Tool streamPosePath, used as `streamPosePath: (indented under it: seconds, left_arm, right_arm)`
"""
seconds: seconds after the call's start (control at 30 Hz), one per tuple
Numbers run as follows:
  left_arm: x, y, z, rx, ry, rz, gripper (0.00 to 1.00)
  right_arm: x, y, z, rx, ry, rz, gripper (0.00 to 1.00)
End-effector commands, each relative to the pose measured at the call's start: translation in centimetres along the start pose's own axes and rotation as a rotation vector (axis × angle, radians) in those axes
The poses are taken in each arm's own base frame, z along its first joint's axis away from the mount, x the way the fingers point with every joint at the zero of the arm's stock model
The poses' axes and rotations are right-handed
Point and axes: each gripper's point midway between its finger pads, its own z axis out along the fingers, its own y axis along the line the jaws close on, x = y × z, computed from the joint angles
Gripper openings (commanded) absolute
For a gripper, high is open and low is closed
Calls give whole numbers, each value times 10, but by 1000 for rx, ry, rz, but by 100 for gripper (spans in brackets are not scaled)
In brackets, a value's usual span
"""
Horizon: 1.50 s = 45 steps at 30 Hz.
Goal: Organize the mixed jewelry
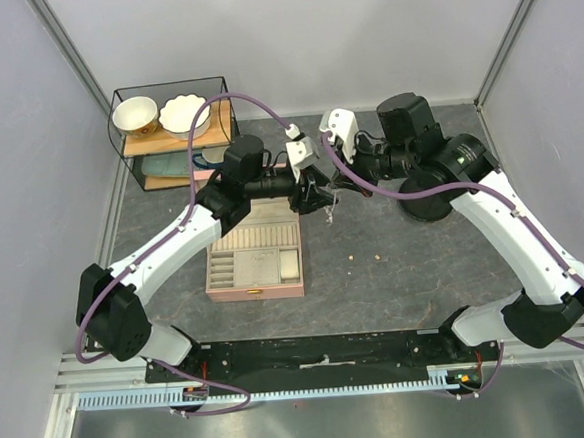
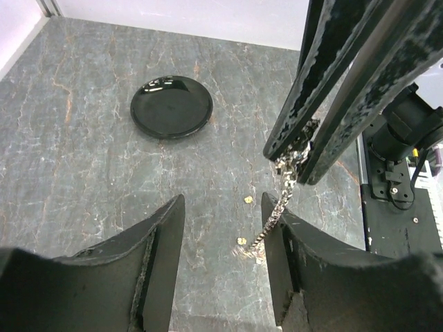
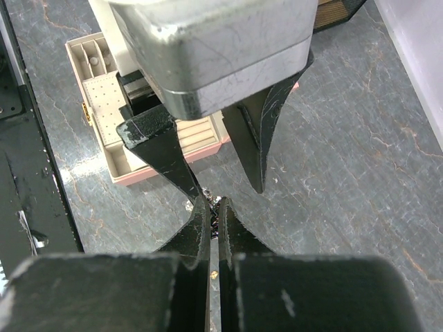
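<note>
A thin silvery chain [image 2: 282, 190] hangs above the table, and my right gripper [image 3: 215, 202] is shut on its top end [image 3: 219, 211]. The chain's lower end dangles beside the inner face of one of my left gripper's fingers [image 2: 291, 263]. My left gripper [image 2: 223, 200] stands open just below, its jaws on either side of the hanging chain. Two tiny gold beads [image 2: 247, 200] [image 2: 241, 241] lie on the table under it. From above, both grippers [image 1: 318, 199] [image 1: 337, 181] meet right of the pink box, with the chain [image 1: 330, 214] below them.
The open pink jewelry box [image 1: 254, 252] lies left of the grippers. A black round disc stand [image 2: 172, 107] sits farther out on the table, partly under the right arm. A wire shelf with two bowls [image 1: 170, 127] stands at the back left. Two beads [image 1: 350, 262] [image 1: 379, 259] lie mid-table.
</note>
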Motion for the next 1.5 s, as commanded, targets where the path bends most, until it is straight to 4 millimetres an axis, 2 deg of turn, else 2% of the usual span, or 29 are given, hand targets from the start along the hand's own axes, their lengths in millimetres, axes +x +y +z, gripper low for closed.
streamPosePath:
  seconds: [0.0,0.3,0.47,0.6,1.0,1.2,1.47]
  left_arm:
    - [-12,-4,-3,9,-38,36,54]
    - [-11,-5,1,25,-37,26,32]
    - [-9,-7,2,34,-34,19,26]
    - [-7,-8,0,35,-30,20,14]
    - [-7,-13,-18,-19,-7,46,2]
    - [-11,-10,-26,-61,3,74,1]
    - [5,0,-34,-133,81,90,2]
  right_arm:
    - [-11,4,-8,3,-44,-18,0]
    - [-11,4,-10,9,-47,-18,0]
    - [-12,3,-11,14,-48,-19,0]
    - [-10,0,-11,28,-42,-22,0]
    - [1,-12,-1,82,-1,-12,0]
    - [11,-16,11,83,22,-6,0]
    - [13,-19,27,63,30,1,0]
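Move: The chain necklace hangs from the closed right fingers. Its hanging part is about 2 cm back and 1 cm right of the left hand's point, at its height; from the right hand it lies about 1 cm left, level fore and aft, and 5 cm below. From the left hand, on the table some 27 cm below, the jewelry box stands roughly 18 cm left and 8 cm back, and the small earrings about 7 cm right and 8 cm back. Left fingers close, pinching the hanging chain, then draw about 2 cm left; right grips on, sinking 3 cm. ##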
